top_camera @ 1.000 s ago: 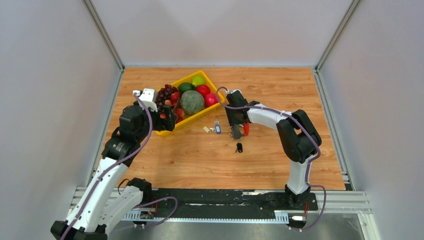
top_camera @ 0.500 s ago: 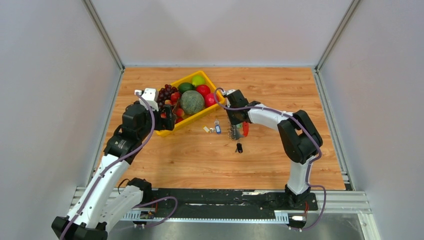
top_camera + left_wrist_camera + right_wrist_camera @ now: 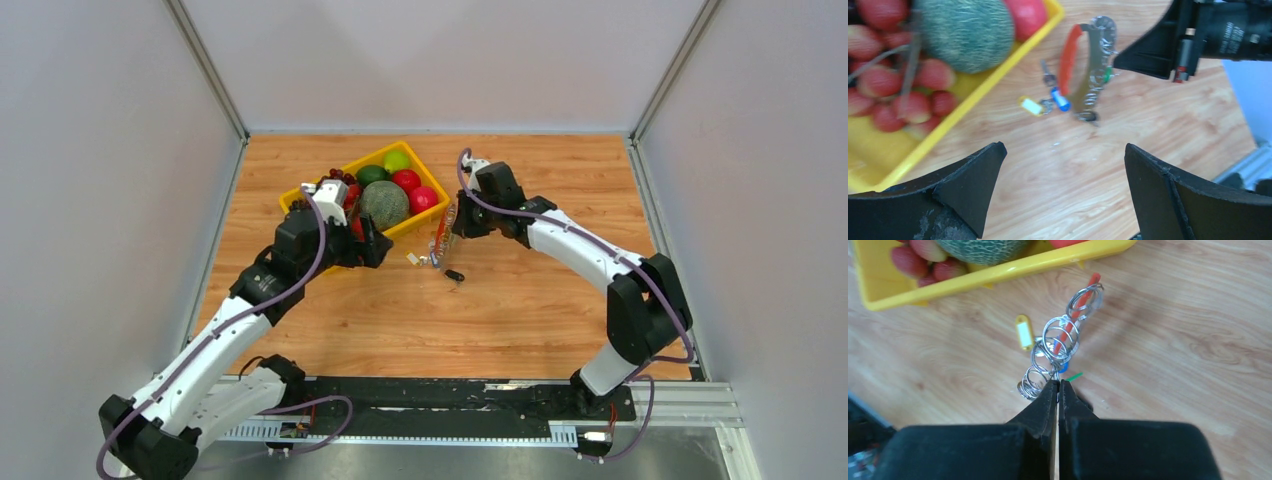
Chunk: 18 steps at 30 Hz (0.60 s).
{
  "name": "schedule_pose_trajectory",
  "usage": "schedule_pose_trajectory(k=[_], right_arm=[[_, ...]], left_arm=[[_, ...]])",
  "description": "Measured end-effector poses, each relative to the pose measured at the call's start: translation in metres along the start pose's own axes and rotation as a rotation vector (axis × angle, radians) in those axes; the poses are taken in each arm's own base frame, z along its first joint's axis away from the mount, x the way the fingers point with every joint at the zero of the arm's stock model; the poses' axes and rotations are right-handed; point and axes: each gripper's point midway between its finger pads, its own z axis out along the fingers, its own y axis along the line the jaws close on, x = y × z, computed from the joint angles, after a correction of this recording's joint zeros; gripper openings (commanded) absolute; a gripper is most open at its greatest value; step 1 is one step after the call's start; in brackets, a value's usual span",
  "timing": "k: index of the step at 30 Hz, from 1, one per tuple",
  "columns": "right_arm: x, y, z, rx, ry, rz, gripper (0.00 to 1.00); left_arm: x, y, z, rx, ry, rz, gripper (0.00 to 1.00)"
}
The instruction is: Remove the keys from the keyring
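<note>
A bunch of silver metal key rings is joined to the red keyring (image 3: 1074, 317). My right gripper (image 3: 1058, 383) is shut on the near end of the silver bunch. From the top, this gripper (image 3: 456, 226) holds the rings (image 3: 441, 243) tilted up off the wood. A black fob (image 3: 453, 274) trails just below them. In the left wrist view the red keyring (image 3: 1068, 57) and silver rings hang ahead, beside the right gripper's black fingers (image 3: 1148, 50). My left gripper (image 3: 1063, 150) stands open over bare wood, short of the bunch.
A yellow basket (image 3: 428, 181) of fruit, with a melon (image 3: 384, 203) and round red fruits (image 3: 908, 100), sits just left of the bunch. A yellow tag (image 3: 1023, 333) and a blue tag (image 3: 1060, 99) lie on the table. Grey walls enclose the wooden table (image 3: 560, 300).
My right gripper has shut on the bunch and carried it up and left toward the basket, dragging the black fob along. My left arm has swung right toward the bunch, still open.
</note>
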Motion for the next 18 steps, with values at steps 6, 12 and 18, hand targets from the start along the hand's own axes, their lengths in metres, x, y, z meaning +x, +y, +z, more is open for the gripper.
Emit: schedule_pose_trajectory(k=[6,12,18], right_arm=[[-0.001,0.016,-0.027,-0.079,0.024,0.149,0.00],[-0.006,0.034,-0.056,-0.148,0.020,0.210,0.00],[-0.011,0.057,-0.084,-0.261,0.003,0.204,0.00]], left_arm=[[0.018,-0.055,0.022,0.162,0.019,-0.001,1.00],[0.049,-0.089,0.043,0.239,0.031,0.052,1.00],[0.060,-0.095,0.053,0.224,-0.022,0.181,1.00]])
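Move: The keyring hangs from the right fingers, its middle about 2 cm left of the right hand and 4 cm below it. From the open left hand that is some 13 cm to the right, 7 cm ahead and 14 cm lower. Counted from the left hand, down near the table, the yellow tag lies about 7 cm right and 7 ahead, the blue tag 13 right and 7 ahead, and the black car key 17 right and 3 ahead. The keyring, still pinched in the shut right fingers, is lifted about 8 cm and drawn back some 6 cm, the hand rolling its left side up by 15 degrees or so. The left hand meanwhile sweeps right towards the hanging rings, sinking on the way and turning slightly clockwise, jaws staying wide open; no touch by the left fingers can be seen. ##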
